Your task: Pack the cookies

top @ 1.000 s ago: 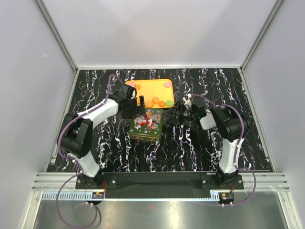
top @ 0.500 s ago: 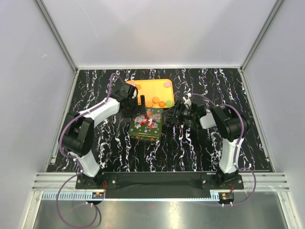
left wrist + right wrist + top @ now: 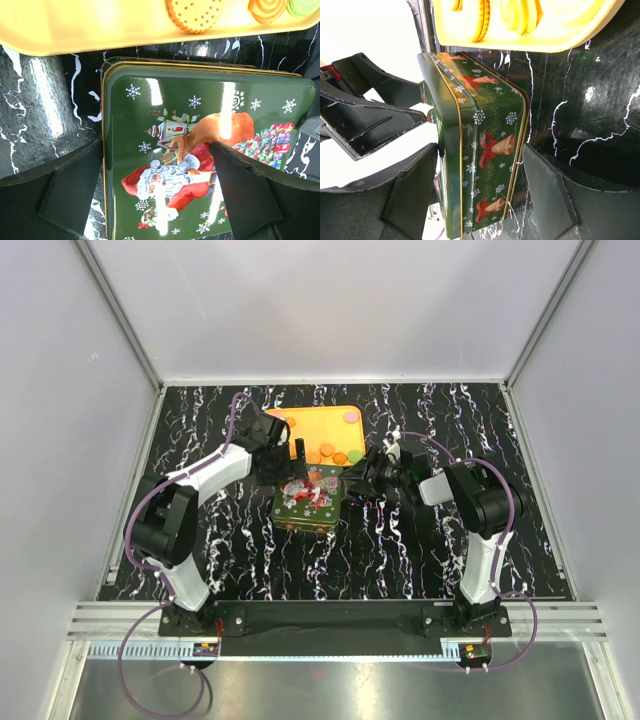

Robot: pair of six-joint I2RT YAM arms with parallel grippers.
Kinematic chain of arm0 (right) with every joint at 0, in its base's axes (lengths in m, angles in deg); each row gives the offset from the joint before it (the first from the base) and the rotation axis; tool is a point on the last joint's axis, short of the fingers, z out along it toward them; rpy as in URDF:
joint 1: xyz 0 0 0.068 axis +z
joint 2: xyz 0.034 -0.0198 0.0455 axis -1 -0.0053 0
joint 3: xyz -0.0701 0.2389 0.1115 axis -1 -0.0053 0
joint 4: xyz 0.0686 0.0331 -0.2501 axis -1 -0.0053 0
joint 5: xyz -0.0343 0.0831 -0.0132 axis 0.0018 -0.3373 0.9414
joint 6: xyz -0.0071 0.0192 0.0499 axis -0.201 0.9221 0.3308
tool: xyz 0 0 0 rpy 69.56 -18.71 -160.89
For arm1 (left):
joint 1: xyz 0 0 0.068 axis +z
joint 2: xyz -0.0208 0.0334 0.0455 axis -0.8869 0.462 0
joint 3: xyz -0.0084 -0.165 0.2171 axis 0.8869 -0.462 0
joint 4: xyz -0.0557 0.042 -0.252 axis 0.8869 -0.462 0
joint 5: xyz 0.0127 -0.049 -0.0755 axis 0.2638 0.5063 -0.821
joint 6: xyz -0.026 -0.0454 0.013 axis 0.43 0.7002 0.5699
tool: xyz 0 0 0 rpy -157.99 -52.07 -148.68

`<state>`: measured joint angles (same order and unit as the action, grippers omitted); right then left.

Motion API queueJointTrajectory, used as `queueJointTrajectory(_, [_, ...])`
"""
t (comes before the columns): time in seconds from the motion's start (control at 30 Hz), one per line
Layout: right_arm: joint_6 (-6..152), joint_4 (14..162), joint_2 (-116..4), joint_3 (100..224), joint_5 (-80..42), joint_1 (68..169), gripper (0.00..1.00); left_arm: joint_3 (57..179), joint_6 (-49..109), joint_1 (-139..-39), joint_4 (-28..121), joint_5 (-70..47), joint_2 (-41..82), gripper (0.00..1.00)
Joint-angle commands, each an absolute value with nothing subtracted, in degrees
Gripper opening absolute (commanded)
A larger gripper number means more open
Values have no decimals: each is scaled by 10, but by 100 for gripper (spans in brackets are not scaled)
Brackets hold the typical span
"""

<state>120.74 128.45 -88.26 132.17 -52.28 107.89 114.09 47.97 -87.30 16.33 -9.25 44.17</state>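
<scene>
A green Christmas tin with its lid on lies just in front of the orange tray. The tray holds several cookies, mostly orange. In the left wrist view my left gripper hangs open over the Santa lid. One of its fingers is beyond the tin's left edge and the other is above the lid. My right gripper holds the tin's right end, one pad on the lid and one at the bottom rim. More cookies show on the tray.
The tray almost touches the tin's far side, with cookies at its near rim. Black marbled tabletop spreads round both. White walls close in the left, right and back.
My right gripper has narrowed a little onto the tin's end and edged forward. The tin has shifted slightly toward the tray. The left gripper has stayed open over the lid.
</scene>
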Motion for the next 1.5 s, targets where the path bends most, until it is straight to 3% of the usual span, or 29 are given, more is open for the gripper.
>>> queueJointTrajectory(0.0, [1198,1282,-858,1338,-497,1078,76,1155,469,-880,164,-82,451,94])
queueJointTrajectory(0.27, [1186,1237,-868,1363,-493,1078,75,1162,468,-880,159,-81,452,94])
queueJointTrajectory(0.6, [1215,1312,-953,1335,-500,1078,62,1161,469,-881,159,-85,458,94])
queueJointTrajectory(0.83, [1214,1316,-962,1324,-482,1078,35,1160,471,-885,165,-85,462,94])
queueJointTrajectory(1.17, [1211,1294,-967,1295,-442,1078,13,1170,470,-891,153,-83,466,94])
queueJointTrajectory(1.27, [1211,1296,-964,1286,-440,1078,12,1174,469,-895,149,-85,459,94])
queueJointTrajectory(1.3, [1210,1295,-961,1281,-437,1078,5,1175,469,-896,148,-83,458,94])
queueJointTrajectory(1.37, [1201,1277,-953,1280,-428,1078,0,1173,470,-897,148,-82,458,94])
queueJointTrajectory(1.4, [1195,1267,-948,1286,-423,1078,0,1172,471,-898,150,-82,460,94])
queueJointTrajectory(1.47, [1188,1258,-939,1290,-429,1079,9,1161,475,-900,154,-81,459,94])
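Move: The cookie tin's middle lies about 8 cm to the right hand's left, 3 cm back and 2 cm lower; its open fingers already straddle the tin's right-hand rim. From that hand the green cookie is some 7 cm straight ahead, the orange swirl cookie 7 cm ahead and 3 cm left, both about 4 cm lower. From the left hand, the tin's middle is roughly 4 cm right, 3 cm back and 3 cm below. Forward about 1.5 cm along the tin's right side goes the right hand, bobbing up slightly and settling again, then staying there while it tilts about 5 degrees and its fingers close from three-quarters open to under half, one over the lid's edge, the other on the side wall below. The left hand stays over the lid's left half, fingers wide open, seeming to rest on it. ##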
